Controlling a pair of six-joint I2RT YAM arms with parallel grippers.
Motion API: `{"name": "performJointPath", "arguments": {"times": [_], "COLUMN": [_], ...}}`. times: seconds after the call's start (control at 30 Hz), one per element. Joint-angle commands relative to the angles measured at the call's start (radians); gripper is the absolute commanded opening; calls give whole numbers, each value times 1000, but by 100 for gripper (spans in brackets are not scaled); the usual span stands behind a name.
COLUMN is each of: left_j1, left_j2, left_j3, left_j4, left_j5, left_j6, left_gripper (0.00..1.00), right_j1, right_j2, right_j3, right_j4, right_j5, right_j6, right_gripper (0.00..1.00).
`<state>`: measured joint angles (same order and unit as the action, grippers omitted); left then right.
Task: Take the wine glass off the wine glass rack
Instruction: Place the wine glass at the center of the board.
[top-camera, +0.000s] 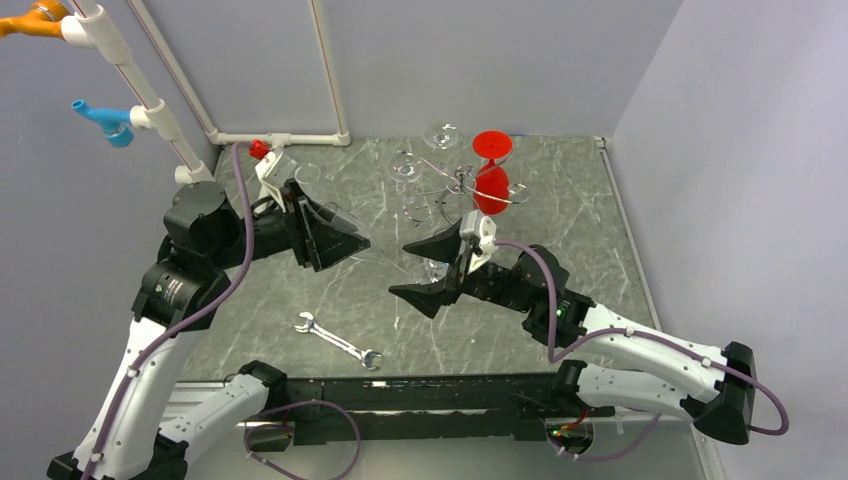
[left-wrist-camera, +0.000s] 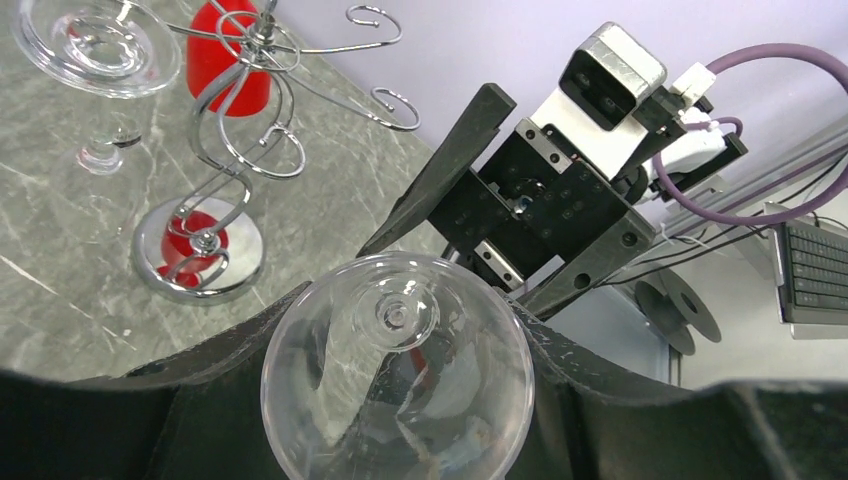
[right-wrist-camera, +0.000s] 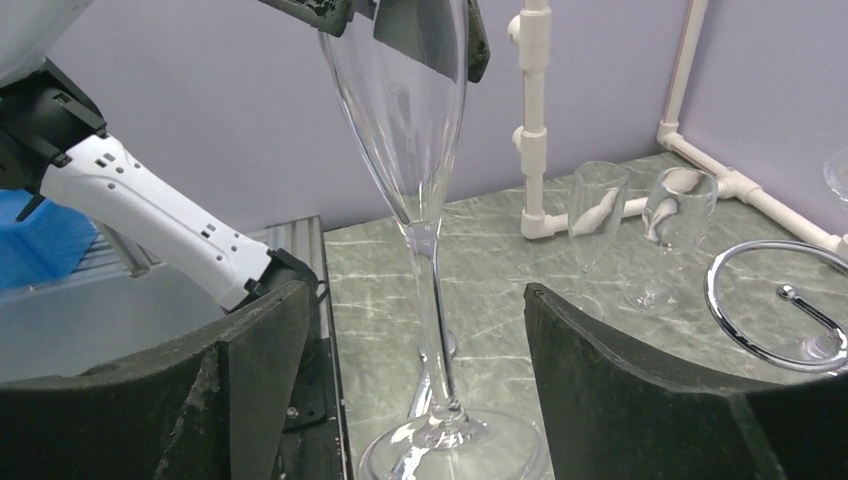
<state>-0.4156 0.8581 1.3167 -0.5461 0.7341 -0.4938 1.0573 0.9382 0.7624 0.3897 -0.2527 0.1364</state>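
A clear wine glass (top-camera: 432, 268) is held tilted above the table between my two arms. My left gripper (top-camera: 345, 245) is shut on its bowl (left-wrist-camera: 397, 390), a finger pressed to each side. The stem (right-wrist-camera: 432, 300) runs between the fingers of my right gripper (right-wrist-camera: 412, 295), which stands open, both pads well clear of the glass. The foot shows at the bottom of the right wrist view. Behind it stands the chrome wine glass rack (top-camera: 460, 185), whose round base (left-wrist-camera: 200, 250) rests on the table. A red glass (top-camera: 490, 185) hangs from one arm.
Clear glasses (top-camera: 440, 135) stand or hang round the rack, and two more (right-wrist-camera: 598, 215) stand by the white pipe frame (top-camera: 280, 138) at the back left. A silver wrench (top-camera: 338, 340) lies near the front edge. Grey walls close in the back and the right.
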Motion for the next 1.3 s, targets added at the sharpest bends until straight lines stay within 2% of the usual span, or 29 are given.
{"name": "performJointPath", "arguments": {"times": [0.0, 0.03, 0.13, 0.17, 0.47, 0.9, 1.27], "left_j1": [-3, -3, -3, -3, -3, -3, -3], "left_j2": [-30, -34, -50, -57, -92, -10, 73], "left_j3": [32, 33, 27, 22, 3, 105, 106], "left_j4": [31, 32, 42, 51, 73, -60, -56], "left_j5": [-46, -55, -80, -90, -224, -423, -532], "left_j6": [57, 65, 86, 90, 130, 255, 317], "left_gripper": [0, 0, 0, 0, 0, 0, 0], "right_j1": [7, 8, 8, 10, 12, 12, 11], "right_j2": [-36, -37, -46, -51, -114, -118, -149], "right_j3": [58, 70, 97, 104, 151, 263, 247], "right_j4": [-39, -63, -113, -122, -233, -488, -523], "right_j5": [32, 40, 77, 88, 134, 250, 373], "right_j6": [50, 61, 93, 103, 184, 249, 277], "right_gripper": [82, 83, 98, 99, 100, 100, 100]}}
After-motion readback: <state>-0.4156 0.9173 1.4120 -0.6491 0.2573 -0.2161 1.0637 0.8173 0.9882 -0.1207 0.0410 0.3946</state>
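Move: The left hand already holds the wine glass by its bowl; the clear middle of the board lies about 28 cm ahead, nearly in line sideways, and 40 cm below. The near standing glass is some 30 cm ahead and 13 left, the far one 40 ahead and 13 left; the rack stands 28 ahead, 19 right. From the open right hand the held glass's middle is about 10 cm left, 2 ahead, slightly above. Keeping its grip on the bowl, the left hand draws the wine glass away from the right gripper, first left and slightly up, then mostly forward and gently down over the board, about 8 cm forward and 5 left in all, while it swings some 25 degrees counter-clockwise. The right hand, already free of the stem, opens fully and backs off some 5 cm to its right, rising about 4 cm before easing slightly down and forward, its wrist rolling and turning a little clockwise. ##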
